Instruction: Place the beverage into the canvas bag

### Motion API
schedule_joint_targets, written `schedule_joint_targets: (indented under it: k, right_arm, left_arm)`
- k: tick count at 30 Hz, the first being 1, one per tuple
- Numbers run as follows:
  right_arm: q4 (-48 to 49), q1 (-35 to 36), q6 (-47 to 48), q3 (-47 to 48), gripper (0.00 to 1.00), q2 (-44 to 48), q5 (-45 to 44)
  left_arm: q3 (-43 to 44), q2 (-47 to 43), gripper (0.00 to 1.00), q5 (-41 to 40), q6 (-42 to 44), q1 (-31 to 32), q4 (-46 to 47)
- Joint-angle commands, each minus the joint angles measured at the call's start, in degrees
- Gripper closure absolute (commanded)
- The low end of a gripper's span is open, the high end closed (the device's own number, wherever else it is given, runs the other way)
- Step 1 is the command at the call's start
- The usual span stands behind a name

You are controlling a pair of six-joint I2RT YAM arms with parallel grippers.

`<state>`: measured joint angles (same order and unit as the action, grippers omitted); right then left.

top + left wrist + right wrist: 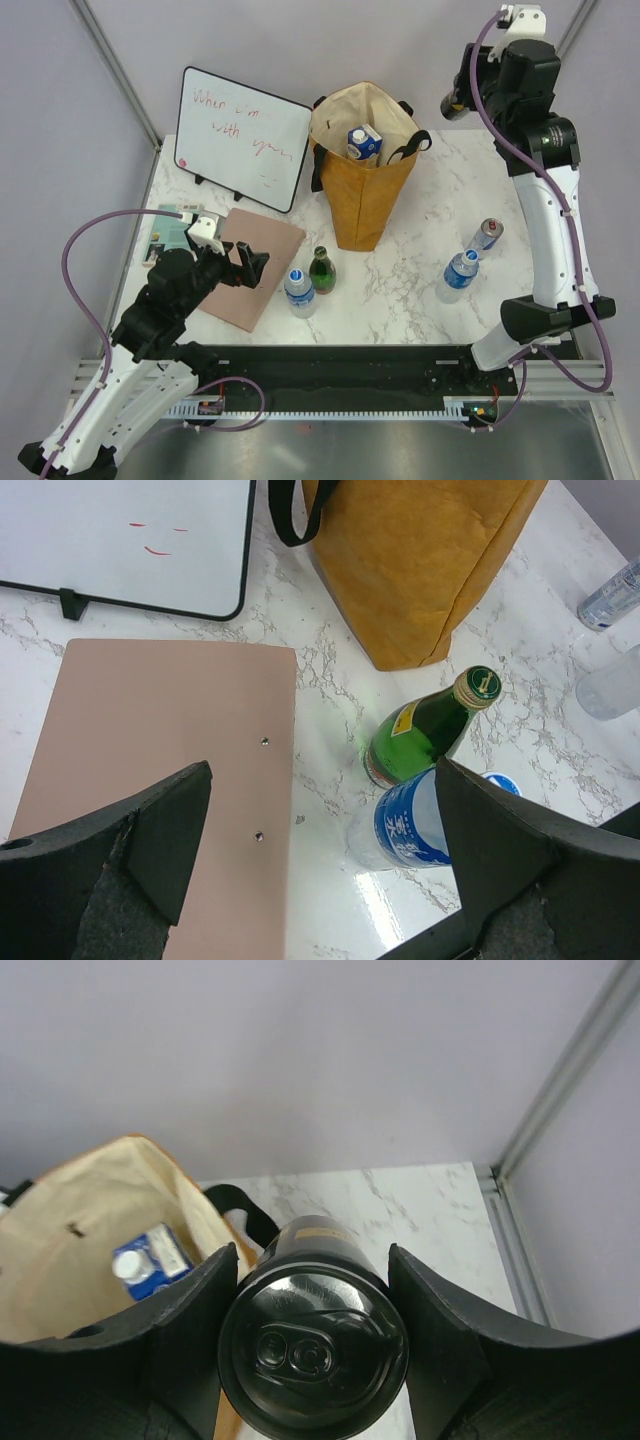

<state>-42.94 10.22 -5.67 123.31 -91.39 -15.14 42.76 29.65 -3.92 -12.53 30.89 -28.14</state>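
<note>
My right gripper (pixel 455 100) (pixel 312 1256) is raised high at the back right and is shut on a black beverage can (pixel 312 1350), whose pull-tab top faces the wrist camera. The can hangs just right of the canvas bag (pixel 365 190) (pixel 80 1220), a tall mustard-brown tote with a cream lining and black handles. A blue-and-white carton (pixel 364 143) (pixel 150 1260) lies inside the bag. My left gripper (pixel 250 262) (pixel 322 770) is open and empty above the table's front left, over the edge of a pink board (pixel 150 730).
A green glass bottle (pixel 321 270) (pixel 420 735) and a blue-labelled water bottle (pixel 299 291) (pixel 410 825) stand in front of the bag. Another water bottle (pixel 459 276) and a can (pixel 486 235) stand at the right. A whiteboard (pixel 240 135) leans at the back left.
</note>
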Motion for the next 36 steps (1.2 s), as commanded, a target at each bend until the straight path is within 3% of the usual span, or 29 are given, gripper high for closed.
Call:
schedule_joint_targets:
  k: [1,18,36]
  right_arm:
    - [8.7,4.6,1.9,6.5,1.0,1.0,2.7]
    - [18.5,13.0,0.3,3.2,1.0,-8.7,19.2]
    - [20.5,16.5,8.5,1.5,1.0,-20.3,21.1]
  left_arm:
    - [0.0,0.2,0.0,0.4,1.1,0.3,2.1]
    - [0.0,0.3,0.01,0.5,1.1,0.2,2.2]
    - [0.0,0.3,0.0,0.6,1.1,0.2,2.2]
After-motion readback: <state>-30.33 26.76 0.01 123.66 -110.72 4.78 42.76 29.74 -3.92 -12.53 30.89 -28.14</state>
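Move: The right hand, high up and still holding the dark can, has the canvas bag's open mouth about 20 cm to its left, some 9 cm ahead and 14 cm below. The blue carton inside the bag lies roughly 7 cm ahead, 19 cm left and 26 cm down from the hand. The green bottle is about 29 cm left, 15 cm back and 36 cm down. From the left hand, the bag mouth is some 30 cm ahead, 24 cm right and 6 cm higher. Keeping its pinch on the dark can, the right hand swings about 23 cm left to the canvas bag, rising some 5 cm at first, then sinking about 16 cm from that height over the mouth's left part while easing some 6 cm forward. The wrist turns counter-clockwise by around 35 degrees on the way; the fingers don't loosen. ##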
